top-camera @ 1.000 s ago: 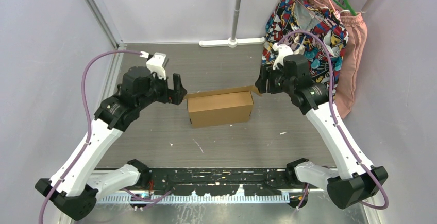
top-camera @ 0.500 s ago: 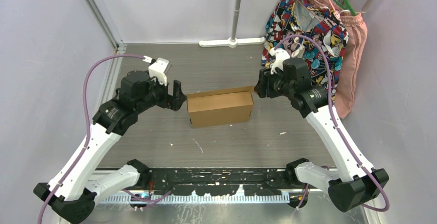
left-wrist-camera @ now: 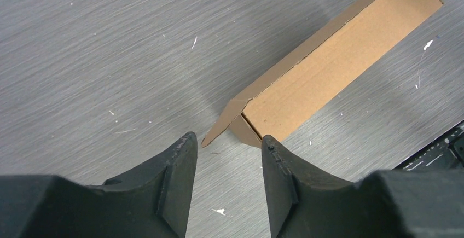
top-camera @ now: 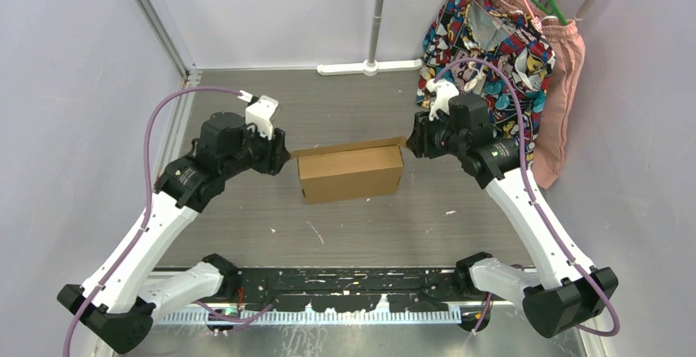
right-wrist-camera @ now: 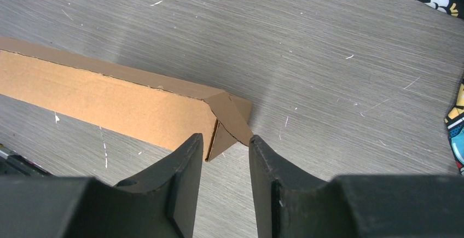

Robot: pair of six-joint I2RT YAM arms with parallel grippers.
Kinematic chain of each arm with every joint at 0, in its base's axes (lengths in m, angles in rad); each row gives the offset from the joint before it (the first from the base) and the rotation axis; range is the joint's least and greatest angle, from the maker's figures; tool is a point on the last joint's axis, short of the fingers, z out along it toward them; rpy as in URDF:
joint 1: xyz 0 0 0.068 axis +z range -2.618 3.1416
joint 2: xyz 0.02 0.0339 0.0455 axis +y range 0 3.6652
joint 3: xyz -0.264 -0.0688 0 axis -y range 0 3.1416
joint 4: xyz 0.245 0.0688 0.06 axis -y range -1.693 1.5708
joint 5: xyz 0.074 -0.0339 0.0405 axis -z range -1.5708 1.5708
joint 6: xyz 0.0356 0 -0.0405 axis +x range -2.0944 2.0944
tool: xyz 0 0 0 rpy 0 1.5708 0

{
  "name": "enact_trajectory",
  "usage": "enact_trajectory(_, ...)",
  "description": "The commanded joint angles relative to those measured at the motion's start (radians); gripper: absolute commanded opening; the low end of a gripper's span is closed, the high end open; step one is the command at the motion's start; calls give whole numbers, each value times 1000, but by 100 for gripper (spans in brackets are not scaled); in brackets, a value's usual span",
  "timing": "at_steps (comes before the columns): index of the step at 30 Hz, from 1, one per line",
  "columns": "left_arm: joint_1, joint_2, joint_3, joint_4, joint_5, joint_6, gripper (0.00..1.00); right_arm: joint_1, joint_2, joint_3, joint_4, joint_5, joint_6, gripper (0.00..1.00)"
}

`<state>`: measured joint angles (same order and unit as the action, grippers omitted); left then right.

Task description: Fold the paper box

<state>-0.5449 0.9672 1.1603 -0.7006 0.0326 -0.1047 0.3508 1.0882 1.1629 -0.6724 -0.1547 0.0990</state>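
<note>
The paper box (top-camera: 350, 172) is a plain brown cardboard box lying lengthwise in the middle of the table. Its long back flap still stands open, with a small flap sticking out at each end. My left gripper (top-camera: 283, 153) sits at its left end, my right gripper (top-camera: 413, 139) at its right end. In the left wrist view the box (left-wrist-camera: 328, 68) runs away up right. Its end flap (left-wrist-camera: 221, 124) lies just ahead of the open left gripper (left-wrist-camera: 227, 137). In the right wrist view the box (right-wrist-camera: 109, 104) has its end flap (right-wrist-camera: 232, 115) reaching between the tips of the open right gripper (right-wrist-camera: 225, 138), unpinched.
Colourful and pink clothes (top-camera: 501, 37) hang at the back right, close behind the right arm. A white pole base (top-camera: 371, 67) stands at the back wall. The cage walls close in left and right. A black rail (top-camera: 353, 279) runs along the near edge.
Both grippers have narrowed their jaws. The left gripper has stayed at the box's left end. The right gripper has stayed at the right end flap.
</note>
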Motion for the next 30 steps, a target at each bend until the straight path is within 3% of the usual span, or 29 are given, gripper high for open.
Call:
enact_trajectory(1,-4,9,6,32,26,28,45,4,-11,12,54,-19,-20,41)
enact_trajectory(3,-3,15,10,29,28,31,35,3,-10,10,58,-22,-22,38)
enact_trajectory(6,-4,16,11,31,20,32,39,3,-7,8,57,-24,-24,37)
enact_trajectory(14,-4,18,6,36,28,39,37,3,8,11,60,-28,-31,41)
enact_trajectory(19,-3,10,-1,33,43,34,31,4,29,22,65,-45,-34,40)
enact_trajectory(21,-4,4,-5,34,49,30,23,3,37,25,70,-52,-36,40)
enact_trajectory(30,-4,13,-4,31,73,26,25,3,52,29,82,-61,-32,40)
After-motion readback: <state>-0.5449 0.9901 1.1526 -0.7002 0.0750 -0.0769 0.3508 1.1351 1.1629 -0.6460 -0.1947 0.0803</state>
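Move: The paper box's left tab lies just ahead of the left fingertips, about 2 cm forward, 2 cm to the right and 4 cm below; the box's middle is some 15 cm to the right, level fore and aft and 11 cm down. The right tab lies about 2 cm forward and 2 cm left of the right hand, 3 cm below, with the box's middle 15 cm left, 4 cm back and about 10 cm down. The box's two end tabs are being closed in on from both sides. At the left tab the left fingers narrow in two steps from half open to about a quarter, while that hand sinks about 1 cm and edges right. The right hand first hovers, then eases left, down and forward, some 1 cm each way, towards its tab, fingers staying a little under half open. Contact can't be made out at either tab. ##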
